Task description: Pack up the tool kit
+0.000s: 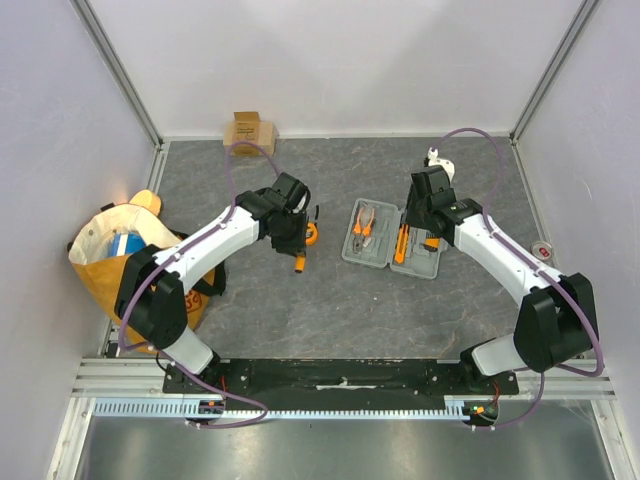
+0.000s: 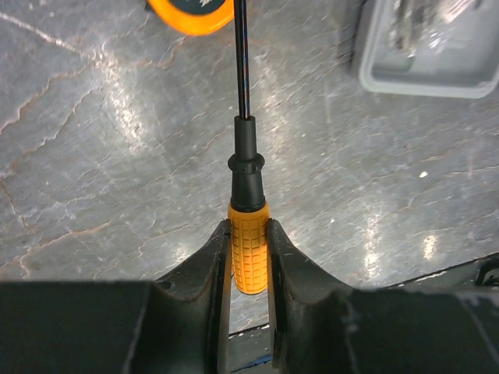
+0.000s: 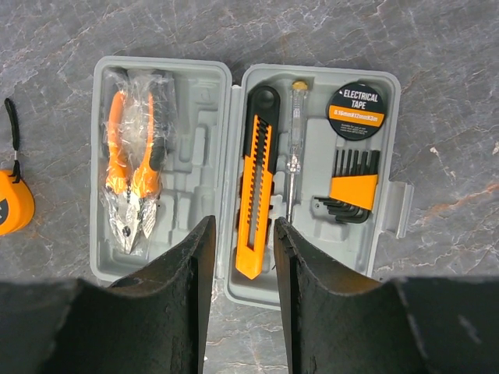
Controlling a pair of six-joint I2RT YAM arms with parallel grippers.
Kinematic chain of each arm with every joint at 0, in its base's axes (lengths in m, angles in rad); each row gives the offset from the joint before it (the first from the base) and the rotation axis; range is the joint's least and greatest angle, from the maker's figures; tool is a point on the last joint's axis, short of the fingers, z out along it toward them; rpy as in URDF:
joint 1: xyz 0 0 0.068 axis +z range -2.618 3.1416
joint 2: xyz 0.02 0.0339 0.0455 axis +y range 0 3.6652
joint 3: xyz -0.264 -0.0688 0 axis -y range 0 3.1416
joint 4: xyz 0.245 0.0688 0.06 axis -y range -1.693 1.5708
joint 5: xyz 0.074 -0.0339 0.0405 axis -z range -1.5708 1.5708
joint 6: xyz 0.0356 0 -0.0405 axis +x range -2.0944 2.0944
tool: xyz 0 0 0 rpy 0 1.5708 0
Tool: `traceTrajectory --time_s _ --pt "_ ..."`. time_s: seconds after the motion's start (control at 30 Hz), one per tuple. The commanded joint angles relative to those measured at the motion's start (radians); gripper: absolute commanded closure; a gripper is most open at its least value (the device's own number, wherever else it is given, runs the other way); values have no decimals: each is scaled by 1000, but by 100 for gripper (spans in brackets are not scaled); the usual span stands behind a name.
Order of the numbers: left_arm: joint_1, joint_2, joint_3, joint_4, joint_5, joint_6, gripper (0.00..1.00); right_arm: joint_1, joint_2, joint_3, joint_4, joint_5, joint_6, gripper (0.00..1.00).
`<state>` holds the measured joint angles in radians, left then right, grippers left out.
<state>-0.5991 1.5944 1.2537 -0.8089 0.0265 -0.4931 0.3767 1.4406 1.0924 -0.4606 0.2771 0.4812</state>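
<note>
The grey tool kit case (image 1: 352,250) lies open on the table, also seen in the right wrist view (image 3: 195,148). It holds wrapped pliers (image 3: 131,167), an orange utility knife (image 3: 257,195), a tester screwdriver (image 3: 292,148), electrical tape (image 3: 355,109) and hex keys (image 3: 351,187). My left gripper (image 2: 248,249) is shut on the orange handle of a screwdriver (image 2: 246,175) to the left of the case, and the shaft points at the orange tape measure (image 2: 191,12). My right gripper (image 3: 243,234) hangs open above the case's far edge, holding nothing.
A small cardboard box (image 1: 248,130) stands at the back wall. A yellow-orange bag (image 1: 120,255) sits at the left edge by the left arm. A white object (image 1: 438,160) lies behind the right gripper. The tape measure (image 1: 312,233) rests between the left gripper and the case.
</note>
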Motion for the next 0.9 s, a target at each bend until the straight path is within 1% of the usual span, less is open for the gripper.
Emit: traceTrajectory --time_s 0.0,0.1,0.17,0.27,0.33,0.4,0.53,0.7,0.87 --pt "-11 9 72 14 7 -2 98 -9 -43 8 -7 36 2 57" --pt "-24 16 88 72 53 -1 98 -10 -49 3 -13 42 4 57" --pt "-37 58 137 85 87 5 98 -12 -51 6 -16 53 4 57" --pt "-82 153 240 91 102 8 98 -16 -57 12 -27 76 7 57" --pt "-103 209 318 109 133 -7 98 -24 -71 14 -41 99 14 57" --pt "-114 271 377 138 197 -21 98 -32 -85 14 -52 114 16 57" --pt "-148 392 481 184 237 -30 98 -45 -130 -2 -72 142 11 57" --pt "-172 515 572 247 279 -56 98 -64 -174 -28 -93 165 4 57" --pt "-188 593 608 274 308 -85 98 -78 -190 -37 -110 168 -6 57"
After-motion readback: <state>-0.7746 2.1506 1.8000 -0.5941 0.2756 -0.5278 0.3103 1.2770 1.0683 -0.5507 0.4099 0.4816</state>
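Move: The left hand grips the screwdriver by its handle, shaft pointing outward. The empty slot in the left half of the case has its middle about 10 cm ahead, 21 cm right and 9 cm below. The bagged pliers lie about 12 cm ahead and 17 cm right, the utility knife 9 cm ahead and 27 cm right, the tape measure 11 cm ahead and 3 cm right, all similarly low. From the right hand the slot is about 6 cm left, level fore-and-aft, 12 cm below. Rightward, some 20 cm, and about 5 cm forward, the left hand carries the screwdriver to the case's empty slot, rising slightly, then sinking about 4 cm at the end while turning clockwise and rolling left side down. Its fingers keep their hold. The right hand, empty and part-open, clears away rightward about 6 cm, rising and drawing slightly back. ##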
